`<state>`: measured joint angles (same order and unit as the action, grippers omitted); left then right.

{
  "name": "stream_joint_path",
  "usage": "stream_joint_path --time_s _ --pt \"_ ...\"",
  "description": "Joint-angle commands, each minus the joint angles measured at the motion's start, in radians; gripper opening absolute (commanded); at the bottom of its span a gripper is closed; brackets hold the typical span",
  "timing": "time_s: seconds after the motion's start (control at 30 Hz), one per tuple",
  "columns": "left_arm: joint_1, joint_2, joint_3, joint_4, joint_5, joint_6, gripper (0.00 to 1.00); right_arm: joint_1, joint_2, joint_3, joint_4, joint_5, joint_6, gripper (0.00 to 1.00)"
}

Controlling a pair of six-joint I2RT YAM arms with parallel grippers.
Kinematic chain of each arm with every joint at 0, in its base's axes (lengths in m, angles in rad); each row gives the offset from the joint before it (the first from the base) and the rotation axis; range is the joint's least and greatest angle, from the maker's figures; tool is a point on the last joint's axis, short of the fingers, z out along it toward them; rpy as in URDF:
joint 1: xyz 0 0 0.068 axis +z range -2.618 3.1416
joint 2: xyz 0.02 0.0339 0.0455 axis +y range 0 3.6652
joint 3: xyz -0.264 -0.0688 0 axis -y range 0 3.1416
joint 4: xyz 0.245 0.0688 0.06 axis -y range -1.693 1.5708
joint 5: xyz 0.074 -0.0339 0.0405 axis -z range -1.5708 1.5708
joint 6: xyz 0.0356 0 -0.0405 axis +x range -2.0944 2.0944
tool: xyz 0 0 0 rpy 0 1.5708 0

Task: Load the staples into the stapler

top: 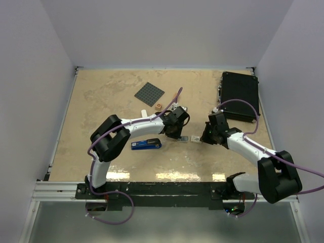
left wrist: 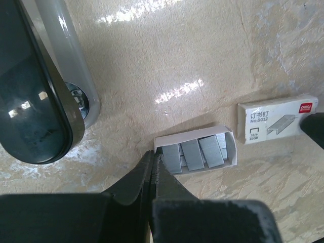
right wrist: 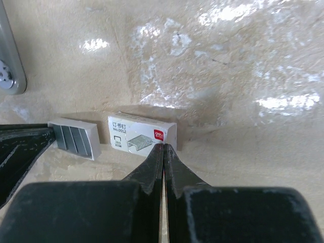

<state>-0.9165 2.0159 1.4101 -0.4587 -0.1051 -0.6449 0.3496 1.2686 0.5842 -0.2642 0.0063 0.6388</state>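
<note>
The staples are a small open tray [left wrist: 197,152] of grey staple strips and, just right of it, their whitish printed box [left wrist: 276,120]; from above the tray [top: 185,138] and box [top: 195,137] look tiny. My left gripper [left wrist: 153,153] is shut on the tray's left end. My right gripper [right wrist: 164,147] is shut on the thin edge of the box [right wrist: 142,134] at its near right end. A blue stapler [top: 146,145] lies left of both. A grey stapler-like body with a dark top [left wrist: 45,101] lies beyond the tray, mostly hidden from above; which is the task's stapler I cannot tell.
A dark grey baseplate [top: 150,94] and a small orange block [top: 159,106] sit behind the left arm. A black case [top: 240,95] stands at the back right. A white piece [top: 144,114] lies by the left forearm. White walls close three sides.
</note>
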Motion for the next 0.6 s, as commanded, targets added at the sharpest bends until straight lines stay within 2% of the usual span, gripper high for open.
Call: stream_joint_path --time_s 0.0,0.13,0.23,0.43,0.47,0.57 --pt "0.005 0.006 0.019 -0.003 -0.005 0.021 0.0 -0.015 0.005 0.051 -0.056 0.09 -0.018 0.0" --pt "0.002 0.015 0.043 -0.003 -0.001 0.021 0.0 -0.029 -0.005 0.048 -0.084 0.144 0.009 0.01" --pt "0.001 0.024 0.061 -0.003 0.011 0.022 0.04 -0.043 -0.028 0.042 -0.087 0.169 0.03 0.06" --pt "-0.012 0.037 0.082 -0.006 0.025 0.019 0.2 -0.047 -0.087 0.035 -0.09 0.196 0.052 0.21" --pt "-0.012 0.032 0.079 -0.008 0.027 0.019 0.25 -0.046 -0.092 0.035 -0.093 0.195 0.048 0.27" --pt "-0.01 0.011 0.066 -0.002 0.016 0.016 0.37 -0.046 -0.104 0.04 -0.102 0.195 0.042 0.36"
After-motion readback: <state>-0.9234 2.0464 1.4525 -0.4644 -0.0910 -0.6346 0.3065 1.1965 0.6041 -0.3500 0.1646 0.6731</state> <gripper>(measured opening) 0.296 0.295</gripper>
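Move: At the left hand's closed tips is the near end of the open staple tray, whose middle lies about 2 cm to its right, level fore and aft and 1 cm below. The black-and-grey stapler's middle is some 10 cm ahead and 3 cm left of that hand; the blue stapler's, 15 cm left and 3 cm back. For the right hand, the empty sleeve's middle is about 2 cm left and 1 cm down, the tray's about 9 cm left. Drawing the sleeve on to the right, away from the staple tray, the right hand travels about 4 cm with its shut tips on the sleeve's outer end, turning some 10 degrees clockwise; it then opens part way and starts to rise, by 1.5 cm. The left hand shifts roughly 1 cm right with the tray, its fingers parting around the tray's end wall. ##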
